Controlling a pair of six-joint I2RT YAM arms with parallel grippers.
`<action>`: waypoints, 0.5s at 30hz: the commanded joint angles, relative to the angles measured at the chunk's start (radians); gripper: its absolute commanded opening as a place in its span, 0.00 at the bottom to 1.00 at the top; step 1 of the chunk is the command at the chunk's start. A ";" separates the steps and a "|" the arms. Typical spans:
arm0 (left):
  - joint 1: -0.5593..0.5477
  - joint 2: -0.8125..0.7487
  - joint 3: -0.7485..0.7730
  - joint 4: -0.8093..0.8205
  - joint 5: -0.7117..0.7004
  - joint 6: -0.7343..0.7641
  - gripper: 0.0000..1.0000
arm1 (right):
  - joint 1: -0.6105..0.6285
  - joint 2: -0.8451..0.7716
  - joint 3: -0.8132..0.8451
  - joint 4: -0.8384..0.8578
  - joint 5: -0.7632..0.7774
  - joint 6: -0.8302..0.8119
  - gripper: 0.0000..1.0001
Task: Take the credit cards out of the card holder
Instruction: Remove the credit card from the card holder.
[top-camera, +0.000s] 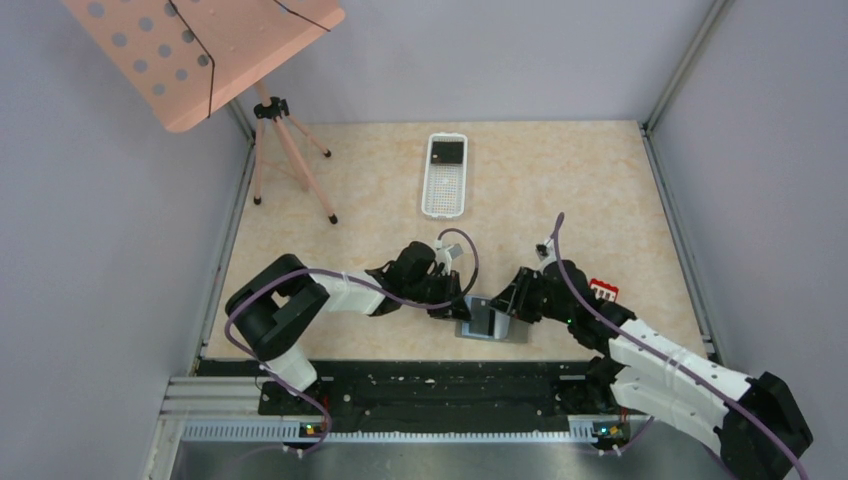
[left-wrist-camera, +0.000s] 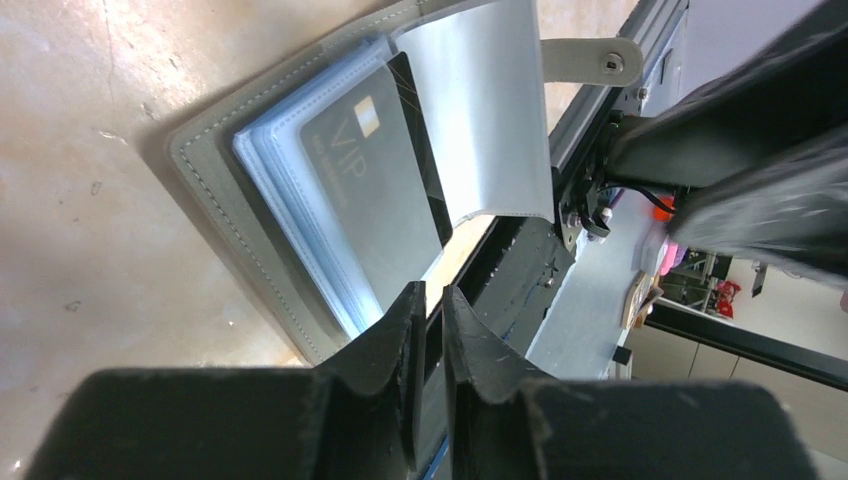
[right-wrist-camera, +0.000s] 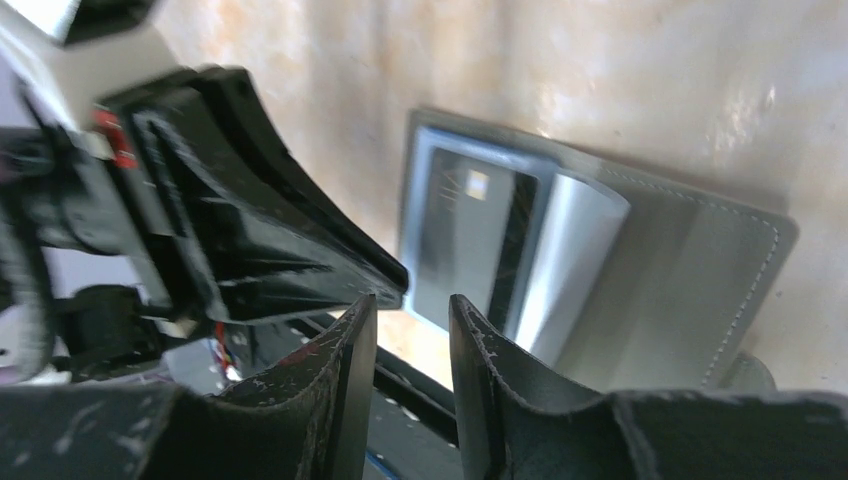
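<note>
The grey card holder (top-camera: 492, 322) lies open near the table's front edge, between both grippers. In the left wrist view, a dark grey credit card (left-wrist-camera: 370, 190) marked VIP sits in its bluish clear sleeves, and a silvery sleeve (left-wrist-camera: 490, 110) curls up over the fold. My left gripper (left-wrist-camera: 431, 292) hovers at the holder's (left-wrist-camera: 215, 190) near edge, its jaws a thin slit apart with nothing between them. My right gripper (right-wrist-camera: 412, 300) is open and empty, just short of the dark card (right-wrist-camera: 465, 230). A red credit card (top-camera: 603, 290) with white squares lies on the table beside the right arm.
A white perforated basket (top-camera: 445, 175) with a dark item inside stands at the back centre. A tripod (top-camera: 285, 150) carrying a pink perforated board (top-camera: 200, 50) stands at the back left. The black rail (top-camera: 420, 385) runs right in front of the holder at the front edge.
</note>
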 joint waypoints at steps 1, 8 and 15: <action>0.002 0.027 0.000 0.053 0.000 0.019 0.12 | -0.004 0.043 -0.065 0.155 -0.048 -0.034 0.34; 0.002 0.017 -0.048 0.025 -0.051 0.044 0.11 | -0.006 -0.002 -0.175 0.195 0.002 -0.019 0.33; 0.002 0.025 -0.062 0.036 -0.048 0.040 0.11 | -0.007 -0.003 -0.180 0.242 0.013 -0.035 0.28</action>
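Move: The credit card in its blue-edged pocket lies about 3 cm right of my left fingertips, 1 cm ahead and 3 cm below. From my right hand it is about 3 cm to the left, 1 cm back and 6 cm down. The clear sleeve already folded away from it curls up some 5 cm to the card's right, about 2 cm back and 2 cm right of my right hand. The card holder's middle is nearly under that hand, 1 cm back. I drop my right hand about 5 cm, easing some 2 cm back and a little right, onto the area of the turned sleeve beside the card's dark strip, fingers still partly open. Meanwhile my left hand, nearly shut, sinks about 2.5 cm and drifts a centimetre left, its tips coming to rest at the pocket's left edge. ##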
